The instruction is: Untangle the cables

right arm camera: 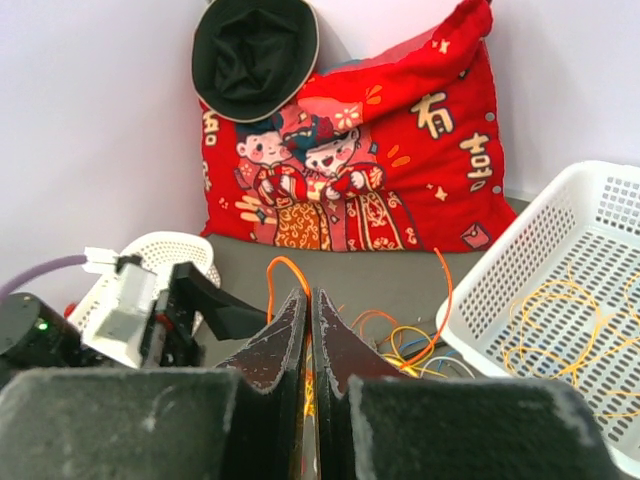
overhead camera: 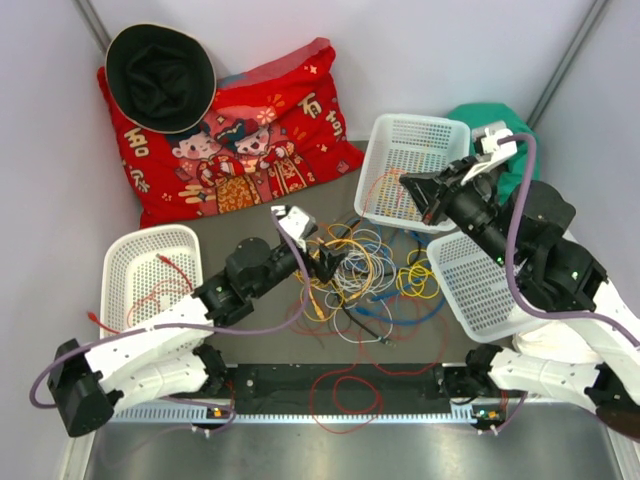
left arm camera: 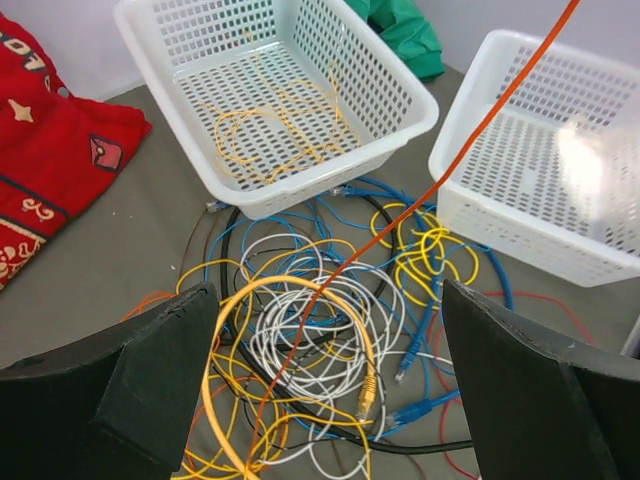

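Observation:
The cables (overhead camera: 355,270) lie in a tangle of yellow, white, blue and black loops in the middle of the table. My left gripper (left arm camera: 330,290) hovers open just above that tangle (left arm camera: 310,350), with nothing between its fingers. My right gripper (right arm camera: 310,292) is shut on an orange cable (right arm camera: 285,262). In the top view it (overhead camera: 412,190) is raised beside the far basket. From there the orange cable (left arm camera: 340,268) runs in a slack curve down into the pile, passing beyond the tips of the open left jaws.
A far basket (overhead camera: 440,128) holds a yellow cable (left arm camera: 270,120). A second basket (overhead camera: 470,300) stands on the right and a third (overhead camera: 135,250) on the left with a red cable. A red cushion (overhead camera: 250,130), a black hat (overhead camera: 160,75) and green cloth (overhead camera: 505,120) sit at the back.

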Available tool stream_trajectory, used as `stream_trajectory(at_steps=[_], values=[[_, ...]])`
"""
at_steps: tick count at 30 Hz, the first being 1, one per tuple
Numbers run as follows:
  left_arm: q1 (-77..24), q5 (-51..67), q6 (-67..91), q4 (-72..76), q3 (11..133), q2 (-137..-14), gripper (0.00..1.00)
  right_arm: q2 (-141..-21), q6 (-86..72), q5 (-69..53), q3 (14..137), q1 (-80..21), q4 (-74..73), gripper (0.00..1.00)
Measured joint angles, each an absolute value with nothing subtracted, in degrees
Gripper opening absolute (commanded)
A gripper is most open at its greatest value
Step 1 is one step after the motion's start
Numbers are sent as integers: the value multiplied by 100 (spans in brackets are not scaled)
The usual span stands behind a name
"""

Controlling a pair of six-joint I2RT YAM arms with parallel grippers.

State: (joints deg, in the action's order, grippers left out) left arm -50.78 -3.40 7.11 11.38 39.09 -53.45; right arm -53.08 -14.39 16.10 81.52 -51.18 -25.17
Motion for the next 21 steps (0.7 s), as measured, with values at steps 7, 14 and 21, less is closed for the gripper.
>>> stream_trajectory(at_steps=[7,14,21], values=[[-5094,-222,279,1503,3918,-6156,81,-5408,-1476,1485,8158,-5118,-2652,0],[-5100,-104,113,1756,4040,-6716,0,-5408,-1476,1468,8158,-5118,-2672,0],[-5098,-447,-14,1973,4254,-6803,0,-5402,-1520,1409,8152,-5118,-2668,0]])
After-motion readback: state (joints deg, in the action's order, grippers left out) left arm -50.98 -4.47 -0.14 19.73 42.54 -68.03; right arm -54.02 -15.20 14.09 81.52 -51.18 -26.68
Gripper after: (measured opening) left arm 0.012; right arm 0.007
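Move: The red-orange cable hangs taut from the right hand; its stretch to be gripped lies about 2 cm ahead of the open left fingers, 4 cm right and 5 cm below. The white coil is on the table roughly 7 cm right, 2 cm ahead and 22 cm below the left hand; the yellow coil is some 22 cm right, level with it and equally low. From the right hand, that stretch is about 3 cm ahead, 12 cm left and 25 cm below. Left hand sinks about 5 cm, forward-right, pinches the red-orange cable, then lifts slightly; right keeps its hold. ##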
